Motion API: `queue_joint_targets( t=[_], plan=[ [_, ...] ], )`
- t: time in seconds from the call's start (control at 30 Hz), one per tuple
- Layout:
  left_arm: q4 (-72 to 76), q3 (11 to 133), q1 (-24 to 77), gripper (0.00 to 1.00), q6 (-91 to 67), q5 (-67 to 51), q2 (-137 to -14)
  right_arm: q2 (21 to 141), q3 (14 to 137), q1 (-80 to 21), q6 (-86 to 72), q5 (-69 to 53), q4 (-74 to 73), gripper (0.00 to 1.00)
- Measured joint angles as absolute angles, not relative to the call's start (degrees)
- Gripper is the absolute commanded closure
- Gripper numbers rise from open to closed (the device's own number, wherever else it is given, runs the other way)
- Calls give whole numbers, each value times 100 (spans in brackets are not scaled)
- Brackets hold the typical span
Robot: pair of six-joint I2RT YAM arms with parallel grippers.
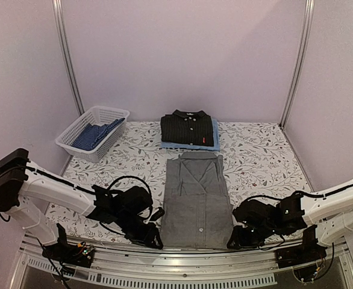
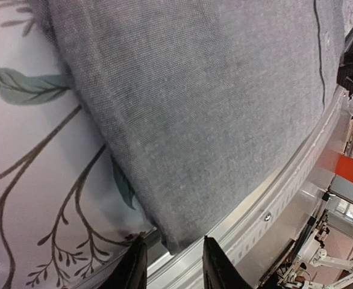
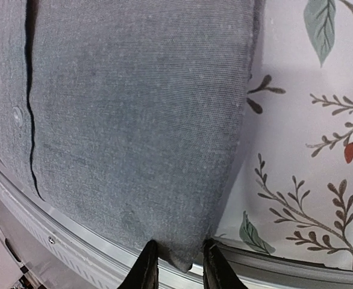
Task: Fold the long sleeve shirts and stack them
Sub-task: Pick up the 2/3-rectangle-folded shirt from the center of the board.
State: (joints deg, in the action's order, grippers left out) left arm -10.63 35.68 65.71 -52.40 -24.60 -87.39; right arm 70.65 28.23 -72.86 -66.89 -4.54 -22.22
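A grey long sleeve shirt (image 1: 196,195) lies flat down the middle of the table, collar away from me, sleeves tucked in. My left gripper (image 1: 155,239) is at its near left corner; in the left wrist view the open jaws (image 2: 171,244) straddle that corner of the grey cloth (image 2: 194,108) with space on both sides. My right gripper (image 1: 234,239) is at the near right corner. There the jaws (image 3: 178,245) stand narrower around the bunched corner of the cloth (image 3: 134,108). A folded black shirt (image 1: 187,127) rests on a light blue one (image 1: 216,137) at the back.
A white lattice basket (image 1: 74,137) holding blue striped cloth (image 1: 95,133) stands at the back left. The shirt's near hem lies at the metal rail (image 2: 267,208) along the table's front edge. The floral tablecloth (image 1: 261,159) is bare to the right.
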Motion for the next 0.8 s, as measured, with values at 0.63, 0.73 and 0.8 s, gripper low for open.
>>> queue_joint_targets(
  t=[0.63, 0.73, 0.8],
  plan=[
    [-1166, 3651, 6678, 100, -5428, -2438, -8538, 6869, 3050, -7387, -6816, -333, -2578, 100],
    [-1518, 3911, 6705, 100, -5404, -2379, -8289, 6705, 3581, -7389, -6768, -121, -3024, 100],
    [-1804, 4195, 6702, 100, -5334, -2300, -8132, 6626, 3992, -7365, -6674, 51, -3234, 100]
  ],
)
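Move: The grey shirt's near left corner sits right at the left hand's open fingertips, about 1 cm to the right and level in height; its near right corner lies about 1 cm left of the right hand, likewise level. From the left hand, the shirt's middle is roughly 21 cm ahead and 13 cm right, and the stack with the dark shirt some 54 cm ahead and 12 cm right. From the right hand, that stack is equally far out, about 12 cm left. Upward with both hands together, after holding nearly still at table height while each set of fingers shuts on its near corner of the grey shirt. The left hand rises about 5 cm, drifting a little to the right; the right hand rises some 7 cm, also going a couple of centimetres left and forward, both keeping the corners pinched. ##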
